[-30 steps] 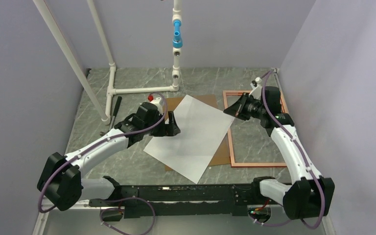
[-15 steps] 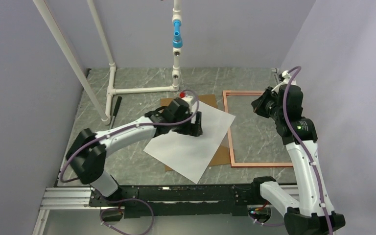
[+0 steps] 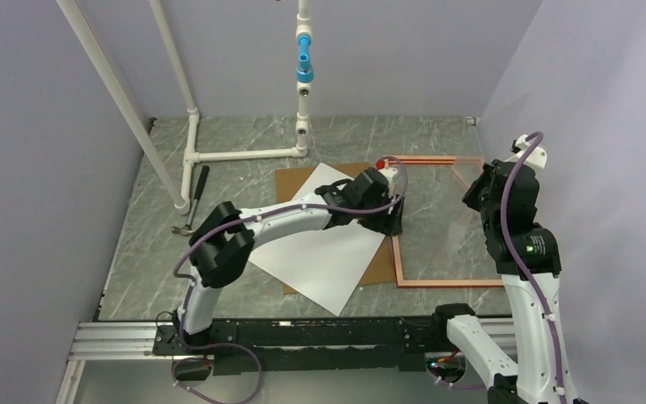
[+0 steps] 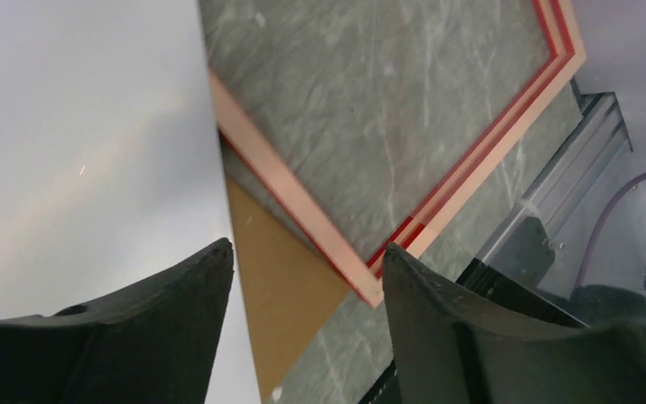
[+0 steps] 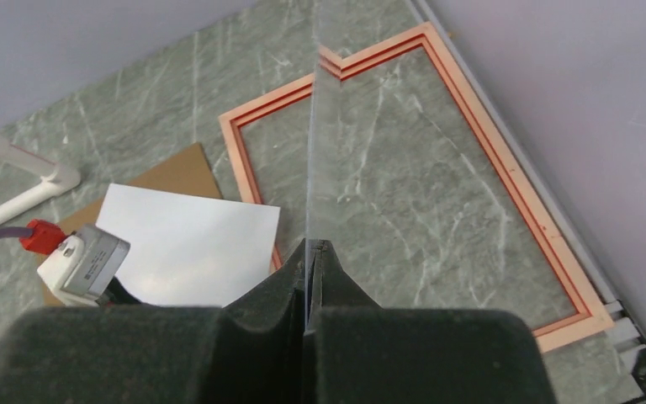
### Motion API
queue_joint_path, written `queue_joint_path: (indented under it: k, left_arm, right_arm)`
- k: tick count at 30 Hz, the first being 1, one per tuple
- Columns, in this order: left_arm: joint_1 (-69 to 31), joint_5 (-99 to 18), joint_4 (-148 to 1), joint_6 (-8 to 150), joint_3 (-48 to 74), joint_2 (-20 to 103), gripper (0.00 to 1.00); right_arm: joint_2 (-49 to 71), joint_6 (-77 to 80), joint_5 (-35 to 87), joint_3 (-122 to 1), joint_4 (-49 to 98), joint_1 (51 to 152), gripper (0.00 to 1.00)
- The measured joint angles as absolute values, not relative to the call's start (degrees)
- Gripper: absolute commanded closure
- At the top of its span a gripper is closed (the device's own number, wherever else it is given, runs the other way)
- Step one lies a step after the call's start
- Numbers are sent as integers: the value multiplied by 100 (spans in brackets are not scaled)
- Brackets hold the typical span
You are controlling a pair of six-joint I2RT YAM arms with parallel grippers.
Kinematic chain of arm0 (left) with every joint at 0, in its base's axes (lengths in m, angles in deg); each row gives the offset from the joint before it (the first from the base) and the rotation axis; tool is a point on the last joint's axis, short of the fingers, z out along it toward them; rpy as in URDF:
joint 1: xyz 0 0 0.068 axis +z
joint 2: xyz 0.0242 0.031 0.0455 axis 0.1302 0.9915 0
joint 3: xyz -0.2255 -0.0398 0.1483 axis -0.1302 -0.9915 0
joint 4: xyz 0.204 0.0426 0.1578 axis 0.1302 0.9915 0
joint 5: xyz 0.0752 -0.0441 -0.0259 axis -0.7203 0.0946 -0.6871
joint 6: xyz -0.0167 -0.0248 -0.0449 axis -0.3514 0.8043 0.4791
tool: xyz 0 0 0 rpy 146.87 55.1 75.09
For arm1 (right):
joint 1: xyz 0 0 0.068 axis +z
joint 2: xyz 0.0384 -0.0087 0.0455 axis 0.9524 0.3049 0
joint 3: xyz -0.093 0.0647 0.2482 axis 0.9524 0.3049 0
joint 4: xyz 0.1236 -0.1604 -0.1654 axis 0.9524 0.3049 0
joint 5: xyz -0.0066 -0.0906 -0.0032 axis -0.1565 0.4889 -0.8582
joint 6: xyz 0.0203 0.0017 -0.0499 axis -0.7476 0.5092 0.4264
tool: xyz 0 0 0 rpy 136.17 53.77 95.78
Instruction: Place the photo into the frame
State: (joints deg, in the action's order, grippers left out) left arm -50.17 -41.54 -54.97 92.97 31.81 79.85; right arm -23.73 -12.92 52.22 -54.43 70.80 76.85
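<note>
The photo (image 3: 320,248) lies white face up, skewed across a brown backing board (image 3: 378,269). To its right the frame (image 3: 398,252) lies flat, pale wood side up with red inner edges. My left gripper (image 3: 392,220) hovers low over the photo's right edge beside the frame's left border, open. In the left wrist view the left gripper (image 4: 307,252) has only photo (image 4: 76,151), board (image 4: 277,295) and frame (image 4: 294,194) below its gap. My right gripper (image 5: 311,246) is shut on a clear pane (image 5: 310,151), held edge-up over the frame (image 5: 505,168); this right gripper (image 3: 473,192) is raised at the frame's right side.
A white pipe stand (image 3: 244,154) with a blue fitting (image 3: 304,67) rises at the back. A dark tool (image 3: 198,189) lies at the left by a slanted pipe. A metal rail (image 3: 303,332) runs along the near edge. Purple walls close in on both sides.
My left arm has swung right across the photo to the frame's left border, its jaws narrowing a little. My right arm has drawn back to the right and up with the pane.
</note>
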Motion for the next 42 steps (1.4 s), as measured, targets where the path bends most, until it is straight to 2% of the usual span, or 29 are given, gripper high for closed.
queue_joint_path:
  k: [5, 9, 14, 19, 24, 27, 42]
  left_arm:
    - [-5146, -4084, -5497, 9334, 4143, 8795, 64]
    - [-5209, -4082, -5364, 9400, 4851, 9442, 77]
    - [-5231, -4108, -5042, 9614, 5509, 10122, 82]
    - [-5216, -4143, -4404, 9846, 6309, 10795, 91]
    - [-5117, -4152, -4041, 10241, 6425, 10931, 97]
    - [-5004, -4075, -4155, 10532, 6215, 10865, 100]
    - [-4532, -3896, -5202, 11420, 3588, 9447, 100]
  right_arm:
    - [-2371, -1193, 5497, -5460, 7143, 7685, 100]
    - [-2373, -1141, 5591, -5526, 7191, 7685, 100]
    - [-2381, -1137, 5605, -5569, 7193, 7685, 100]
    - [-2379, -1137, 5578, -5572, 7196, 7685, 100]
    - [-2377, -1137, 5515, -5572, 7198, 7685, 100]
    - [-2375, -1134, 5436, -5572, 7198, 7685, 100]
    - [-2314, -1128, 4982, -5572, 7196, 7685, 100]
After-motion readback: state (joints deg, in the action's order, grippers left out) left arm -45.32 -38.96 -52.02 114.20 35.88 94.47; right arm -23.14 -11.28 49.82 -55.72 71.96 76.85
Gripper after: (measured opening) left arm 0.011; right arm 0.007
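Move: The stretch of the frame's left rail that the left hand goes for lies about 6 cm to its right, 2 cm ahead and some 11 cm below. The frame's near-left corner is 6 cm right and roughly 11 cm back. On the table, the photo's middle is about 15 cm left and 4 cm ahead, over the brown board, whose middle is 12 cm left and 6 cm ahead. From the raised right hand, that rail stretch is about 9 cm left, 2 cm ahead and 30 cm below. Rightward and down over the frame's left rail goes the left hand, nearly 8 cm across and 10 cm down, its fingers closing from about three-quarters open to shut. Low over the table it then reverses, going some 8 cm to the left while turning about 20 degrees counter-clockwise, and the shut fingertips push the rail leftward from inside the frame. ##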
